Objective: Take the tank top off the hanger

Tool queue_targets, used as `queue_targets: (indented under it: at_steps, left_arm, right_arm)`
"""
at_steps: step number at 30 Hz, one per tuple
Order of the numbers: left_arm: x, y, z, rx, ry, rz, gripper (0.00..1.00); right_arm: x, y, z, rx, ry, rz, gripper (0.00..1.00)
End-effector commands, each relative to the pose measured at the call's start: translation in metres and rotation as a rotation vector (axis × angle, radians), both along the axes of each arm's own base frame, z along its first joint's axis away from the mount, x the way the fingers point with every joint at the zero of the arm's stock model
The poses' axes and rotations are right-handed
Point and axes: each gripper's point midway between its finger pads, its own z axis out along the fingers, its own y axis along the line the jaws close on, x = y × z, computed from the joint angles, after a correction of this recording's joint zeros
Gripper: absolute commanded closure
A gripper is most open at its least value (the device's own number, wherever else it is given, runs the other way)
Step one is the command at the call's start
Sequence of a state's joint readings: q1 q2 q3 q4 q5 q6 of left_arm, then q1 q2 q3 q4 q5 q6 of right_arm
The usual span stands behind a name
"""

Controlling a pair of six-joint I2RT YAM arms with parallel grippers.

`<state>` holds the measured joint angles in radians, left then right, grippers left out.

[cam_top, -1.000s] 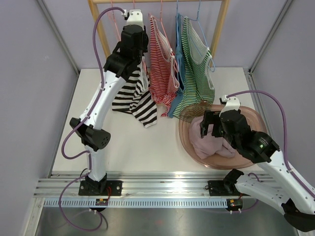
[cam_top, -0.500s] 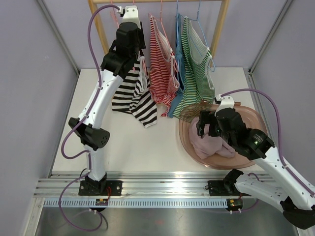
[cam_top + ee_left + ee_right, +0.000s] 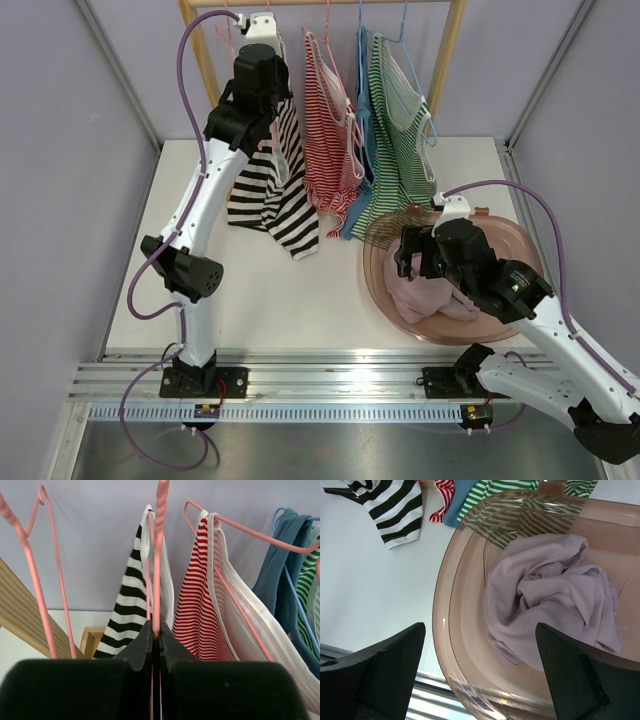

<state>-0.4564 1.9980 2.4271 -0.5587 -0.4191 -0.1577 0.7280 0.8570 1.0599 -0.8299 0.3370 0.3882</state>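
Observation:
A black-and-white striped tank top (image 3: 270, 195) hangs from a pink hanger (image 3: 159, 555) on the wooden rack (image 3: 203, 70). My left gripper (image 3: 156, 627) is raised to the rack and shut on that hanger's twisted neck, just under the hook; the striped tank top (image 3: 131, 595) drapes behind the fingers. In the top view the left gripper (image 3: 272, 105) sits over the top's shoulder. My right gripper (image 3: 480, 627) stands wide open with nothing between its fingers, hovering over a lilac garment (image 3: 550, 590) in a brown see-through bowl (image 3: 442, 605).
A red-striped top (image 3: 325, 130), a blue top (image 3: 365, 150) and a green-striped top (image 3: 400, 130) hang to the right on the same rack. An empty pink hanger (image 3: 47, 570) hangs at the left. The bowl (image 3: 375, 270) stands at the table's front right.
My left gripper has stayed up near the rail and its jaws have shut on the hanger's neck. The right arm has drifted slightly left over the bowl, still open.

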Motion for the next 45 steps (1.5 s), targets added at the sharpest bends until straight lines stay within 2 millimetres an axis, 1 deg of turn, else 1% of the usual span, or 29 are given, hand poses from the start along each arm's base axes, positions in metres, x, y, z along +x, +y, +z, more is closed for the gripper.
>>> queue_targets:
  at_steps: [1, 2, 6, 8, 11, 14, 15, 16, 18, 21, 22, 25, 26, 28, 29, 30, 31, 32, 33, 34, 35, 36, 37, 38, 39, 40, 42, 43, 45]
  left_arm:
    - [-0.018, 0.0, 0.05, -0.077, -0.109, -0.047, 1.0]
    - [-0.026, 0.003, 0.065, -0.093, -0.145, -0.052, 1.0]
    - [-0.044, 0.008, 0.1, -0.124, -0.219, -0.076, 1.0]
    - [-0.051, 0.01, 0.11, -0.133, -0.239, -0.084, 1.0]
    - [-0.074, 0.01, 0.131, -0.155, -0.274, -0.137, 1.0]
    - [-0.083, 0.007, 0.129, -0.17, -0.265, -0.176, 1.0]
    - [-0.093, 0.009, 0.136, -0.181, -0.278, -0.187, 1.0]
    - [-0.094, 0.008, 0.13, -0.187, -0.259, -0.196, 1.0]
    - [-0.102, 0.005, 0.131, -0.196, -0.258, -0.227, 1.0]
    - [-0.12, 0.001, 0.134, -0.223, -0.249, -0.284, 1.0]
    - [-0.133, 0.004, 0.138, -0.238, -0.242, -0.297, 1.0]
    - [-0.155, 0.0, 0.123, -0.258, -0.178, -0.357, 1.0]
    - [-0.174, 0.0, 0.119, -0.256, -0.167, -0.392, 1.0]
    - [-0.196, 0.007, 0.112, -0.261, -0.157, -0.4, 1.0]
    - [-0.225, 0.021, 0.125, -0.276, -0.202, -0.407, 1.0]
    - [-0.229, 0.019, 0.101, -0.265, -0.15, -0.413, 1.0]
    - [-0.239, 0.022, 0.097, -0.269, -0.144, -0.425, 1.0]
    - [-0.268, 0.032, 0.103, -0.285, -0.175, -0.451, 1.0]
    - [-0.274, 0.027, 0.082, -0.284, -0.124, -0.485, 1.0]
    - [-0.286, 0.028, 0.076, -0.29, -0.119, -0.507, 1.0]
    - [-0.298, 0.027, 0.069, -0.293, -0.107, -0.543, 1.0]
    - [-0.321, 0.037, 0.074, -0.308, -0.142, -0.56, 1.0]
    - [-0.323, 0.035, 0.054, -0.308, -0.102, -0.567, 1.0]
    - [-0.332, 0.035, 0.05, -0.314, -0.098, -0.593, 1.0]
    - [-0.348, 0.042, 0.048, -0.316, -0.112, -0.604, 1.0]
    - [-0.352, 0.041, 0.037, -0.31, -0.09, -0.617, 1.0]
    - [-0.371, 0.043, 0.029, -0.317, -0.084, -0.657, 1.0]
    - [-0.376, 0.043, 0.025, -0.321, -0.079, -0.672, 1.0]
    - [-0.386, 0.035, 0.006, -0.314, -0.023, -0.739, 1.0]
  right_arm:
    - [0.003, 0.006, 0.015, 0.048, -0.051, 0.018, 0.0]
    - [0.003, 0.006, 0.016, 0.053, -0.05, 0.019, 0.0]
    - [-0.001, 0.008, 0.021, 0.077, -0.06, 0.035, 0.01]
    - [-0.001, 0.007, 0.023, 0.084, -0.068, 0.034, 0.0]
    - [-0.003, 0.007, 0.026, 0.098, -0.077, 0.036, 0.01]
    - [-0.004, 0.007, 0.032, 0.12, -0.095, 0.042, 0.01]
    - [-0.005, 0.008, 0.035, 0.129, -0.103, 0.045, 0.01]
    - [-0.005, 0.007, 0.037, 0.136, -0.109, 0.048, 0.01]
    - [-0.006, 0.009, 0.041, 0.148, -0.119, 0.055, 0.0]
    - [-0.007, 0.011, 0.048, 0.166, -0.131, 0.068, 0.01]
    - [-0.007, 0.012, 0.052, 0.175, -0.141, 0.077, 0.01]
    - [-0.007, 0.019, 0.065, 0.213, -0.166, 0.103, 0.01]
    - [-0.007, 0.026, 0.072, 0.241, -0.181, 0.132, 0.01]
    - [-0.007, 0.037, 0.082, 0.277, -0.191, 0.171, 0.0]
    - [-0.009, 0.048, 0.091, 0.318, -0.203, 0.223, 0.01]
    - [-0.009, 0.056, 0.095, 0.343, -0.201, 0.248, 0.01]
    - [-0.009, 0.063, 0.099, 0.367, -0.203, 0.273, 0.0]
    - [-0.012, 0.076, 0.112, 0.421, -0.226, 0.337, 0.01]
    - [-0.011, 0.086, 0.111, 0.449, -0.214, 0.359, 0.01]
    - [-0.011, 0.092, 0.114, 0.478, -0.219, 0.38, 0.0]
    - [-0.013, 0.104, 0.129, 0.538, -0.258, 0.44, 0.01]
    - [-0.012, 0.112, 0.127, 0.562, -0.258, 0.465, 0.0]
    - [-0.01, 0.119, 0.129, 0.599, -0.253, 0.472, 0.01]
    - [-0.01, 0.126, 0.143, 0.649, -0.293, 0.5, 0.0]
    - [-0.005, 0.136, 0.139, 0.673, -0.264, 0.509, 0.0]
    - [-0.004, 0.141, 0.142, 0.69, -0.264, 0.53, 0.01]
    - [0.0, 0.16, 0.149, 0.725, -0.265, 0.593, 0.01]
    - [0.002, 0.165, 0.152, 0.734, -0.268, 0.614, 0.0]
    - [0.006, 0.181, 0.156, 0.752, -0.274, 0.671, 0.0]
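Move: The left hand already pinches the pink hanger; clear space over the near table lies some 37 cm back, 6 left and 3 up. The striped black-and-white tank top hangs about 7 cm ahead, level sideways, 16 below; the red-striped top 7 ahead, 13 right, 15 below. From the right hand, the black-and-white tank top is roughly 36 ahead, 28 left, 3 above; the lavender top 4 ahead, 7 right, 22 below. The left hand lifts the pinched hanger, then draws it back some 35 cm; the open right swings left. ##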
